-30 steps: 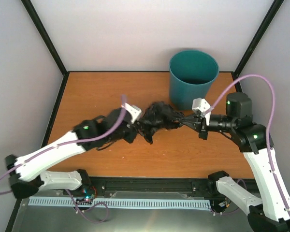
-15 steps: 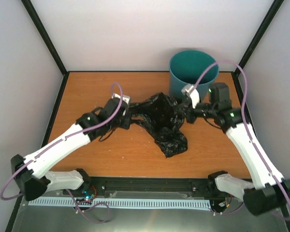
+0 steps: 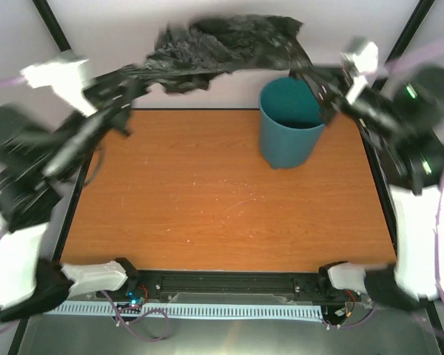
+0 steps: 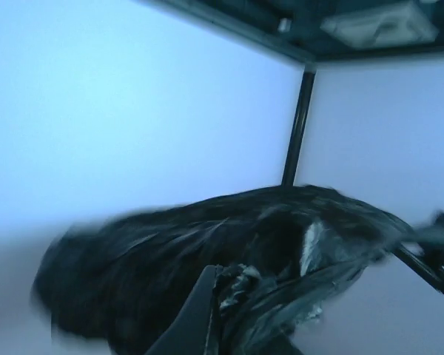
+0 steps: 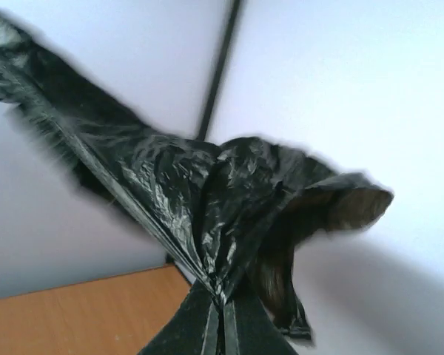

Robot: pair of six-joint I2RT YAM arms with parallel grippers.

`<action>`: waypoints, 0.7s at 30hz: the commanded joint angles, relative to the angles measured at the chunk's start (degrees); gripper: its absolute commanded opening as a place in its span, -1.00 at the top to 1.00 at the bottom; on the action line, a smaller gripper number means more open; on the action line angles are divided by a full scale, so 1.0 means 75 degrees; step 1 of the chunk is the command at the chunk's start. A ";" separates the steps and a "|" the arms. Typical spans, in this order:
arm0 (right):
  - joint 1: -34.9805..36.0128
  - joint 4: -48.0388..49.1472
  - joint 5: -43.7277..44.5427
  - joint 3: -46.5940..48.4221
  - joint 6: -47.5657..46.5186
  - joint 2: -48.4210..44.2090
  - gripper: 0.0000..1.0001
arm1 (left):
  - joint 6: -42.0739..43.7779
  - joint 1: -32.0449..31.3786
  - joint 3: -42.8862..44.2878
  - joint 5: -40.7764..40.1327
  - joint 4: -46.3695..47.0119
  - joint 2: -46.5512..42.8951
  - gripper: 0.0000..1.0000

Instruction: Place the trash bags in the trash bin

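A black trash bag is stretched in the air between both grippers, high above the table's far edge and above the level of the trash bin's mouth. The teal trash bin stands upright at the far right of the table, dark inside. My left gripper is shut on the bag's left end, my right gripper on its right end, high above the bin's rim. In the left wrist view the bag bunches at the gripper. In the right wrist view the bag fans out from the shut gripper.
The orange table lies below the raised arms. White walls and black frame posts enclose the cell on three sides. Both arms are blurred with motion.
Both arms have swung sharply upward, lifting the bag higher and stretching it wide in the air. It was crumpled in the air between the grippers a second ago.
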 commanded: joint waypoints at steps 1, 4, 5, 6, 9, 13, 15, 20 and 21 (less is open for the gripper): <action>0.0041 0.1743 -0.0370 -0.3370 -0.0026 -0.1908 0.94 | 0.0493 0.0001 -0.2506 -0.0282 0.0762 -0.1173 0.91; 0.0169 0.1607 0.0952 -0.5868 -0.0089 -0.1493 0.94 | -0.0160 0.0002 -0.4643 -0.1301 -0.0810 -0.0432 0.98; 0.0242 0.1153 0.1198 -0.6340 -0.0351 -0.1101 0.94 | -0.0478 -0.0005 -0.5397 -0.1302 -0.1284 -0.0116 0.99; 0.0252 0.0499 0.0886 -0.6605 -0.0648 -0.0670 0.94 | -0.0693 -0.0040 -0.6133 -0.1111 -0.1518 0.0086 0.99; 0.0252 -0.0231 -0.0633 -0.7961 -0.1189 -0.0989 0.94 | -0.0780 -0.0671 -0.7805 -0.0352 -0.1246 -0.0489 0.99; 0.0264 -0.0874 -0.2074 -0.8539 -0.2344 -0.3446 0.94 | -0.0930 -0.0994 -0.7803 0.0251 -0.1208 -0.1957 0.99; 0.0264 -0.1141 -0.2439 -0.8252 -0.2408 -0.4243 0.94 | -0.0885 -0.0995 -0.7585 0.0321 -0.0979 -0.2642 0.99; 0.0261 -0.1948 -0.3376 -0.7445 -0.2308 -0.3960 0.94 | -0.0822 -0.0991 -0.7480 0.0567 -0.0317 -0.3325 0.99; 0.0266 -0.1790 -0.3410 -0.7514 -0.2139 -0.3957 0.94 | -0.0863 -0.0989 -0.7403 0.0539 -0.0374 -0.3264 0.99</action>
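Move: The left gripper holds one side of the trash bag's mouth, high over the table. The trash bin stands about 25 cm ahead of it, 32 cm to its right and 50 cm below. From the right gripper, which pinches the other side, the bin is some 19 cm ahead, 8 cm right and 47 cm lower. The bag's body spans the gap: 12 cm right of and 6 cm ahead of the left gripper, 12 cm left of and barely ahead of the right. Whip the bag down with both grippers together, fingers kept shut on its mouth: draw back briefly at the top, swing forward and plunge fast to about 50 cm lower on the left, some 44 on the right, tipping both wrists down nearly 60 degrees. Near the bottom pull back towards the bases, then rise again about 22 cm while levelling the wrists, the right drawing back farthest. ##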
